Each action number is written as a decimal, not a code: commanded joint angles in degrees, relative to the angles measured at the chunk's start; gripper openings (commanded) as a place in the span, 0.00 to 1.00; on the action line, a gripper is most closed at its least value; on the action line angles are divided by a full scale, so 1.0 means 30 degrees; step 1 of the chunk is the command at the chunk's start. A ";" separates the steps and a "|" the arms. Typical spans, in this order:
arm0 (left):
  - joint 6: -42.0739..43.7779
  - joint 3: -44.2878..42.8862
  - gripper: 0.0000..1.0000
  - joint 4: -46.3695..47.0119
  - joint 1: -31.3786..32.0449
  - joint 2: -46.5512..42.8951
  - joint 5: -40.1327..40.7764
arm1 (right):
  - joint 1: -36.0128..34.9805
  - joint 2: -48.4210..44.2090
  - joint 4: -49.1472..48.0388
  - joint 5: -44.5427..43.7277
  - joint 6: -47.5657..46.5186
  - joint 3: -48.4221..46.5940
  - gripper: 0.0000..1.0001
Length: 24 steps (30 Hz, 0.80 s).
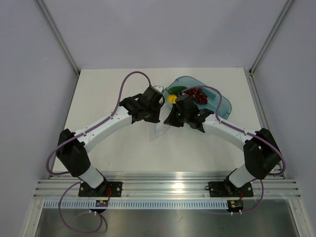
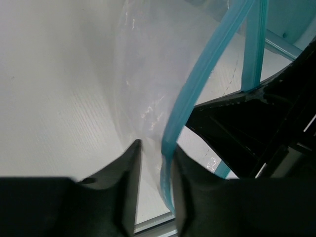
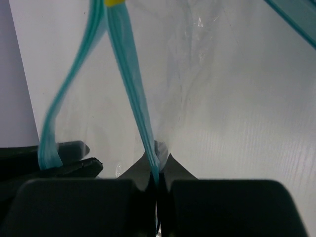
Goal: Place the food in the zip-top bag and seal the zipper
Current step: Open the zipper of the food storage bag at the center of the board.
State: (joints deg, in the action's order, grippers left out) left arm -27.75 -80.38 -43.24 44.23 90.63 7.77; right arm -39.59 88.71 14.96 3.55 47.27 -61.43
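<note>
The clear zip-top bag [image 1: 162,128] hangs between my two grippers at the table's middle, its mouth spread. Its light blue zipper [image 2: 183,101] runs between my left gripper's [image 2: 155,153] jaws. They stand apart, and the strip lies against the right finger. My right gripper [image 3: 157,159] is shut on the zipper's other strip [image 3: 129,79]. In the top view the left gripper [image 1: 159,116] and the right gripper [image 1: 169,118] nearly touch. The yellow lemon [image 1: 171,98], dark red grapes [image 1: 198,95] and green cucumber-like vegetable [image 1: 175,90] lie in the teal tray [image 1: 224,104] just behind.
The teal tray stands at the back right of the white table [image 1: 108,89], close behind both wrists. Grey walls enclose the table on three sides. A metal rail [image 1: 163,185] runs along the near edge by the arm bases.
</note>
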 commanded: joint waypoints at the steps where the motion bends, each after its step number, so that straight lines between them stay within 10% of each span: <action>1: 0.0430 -0.0570 0.16 0.0500 0.0052 0.0200 0.0718 | -0.0220 -0.0682 0.0285 -0.0393 -0.0344 -0.0148 0.00; 2: 0.0460 -0.0686 0.00 0.0383 0.0052 0.0200 0.0778 | -0.0191 -0.0653 0.0373 -0.0393 -0.0432 -0.0178 0.00; 17: -0.0301 0.1686 0.00 0.1085 -0.3288 -0.2760 -0.5547 | -0.0132 0.0052 0.1751 -0.0481 -0.1750 -0.0323 0.01; 21: -0.0507 0.1219 0.00 0.0238 -0.3288 -0.2320 -0.4966 | -0.0161 -0.0534 0.2423 -0.0510 -0.2424 -0.1289 0.43; 24: -0.0332 0.0340 0.00 -0.0844 -0.3258 -0.1969 -0.3270 | -0.0161 -0.1179 0.3097 -0.0539 -0.3010 -0.2168 0.57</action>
State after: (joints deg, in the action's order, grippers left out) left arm -28.60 -75.35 -43.97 34.39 84.01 -4.86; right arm -39.62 88.77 22.65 2.52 41.08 -63.46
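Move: The bag's left rim lies between the left hand's part-open fingers, within a centimetre of the hand point. The opposite rim is pinched in the right hand, some 4 cm to the left hand's right and level ahead. The lemon is about 11 cm ahead and 7 cm right of the left hand, roughly 10 cm lower. At that lower height, the cucumber lies about 16 cm ahead and 10 cm right, and the tray's middle 9 cm ahead and 20 cm right. The bag's left rim, already between the left fingers, is pinched as they close fully, then drawn left about 4 cm, away from the right hand and slightly up, the wrist rolling some 10 degrees so its left side dips. The right hand keeps its rim while easing about 2 cm right, down and a little back, then opens its fingers to about half. ##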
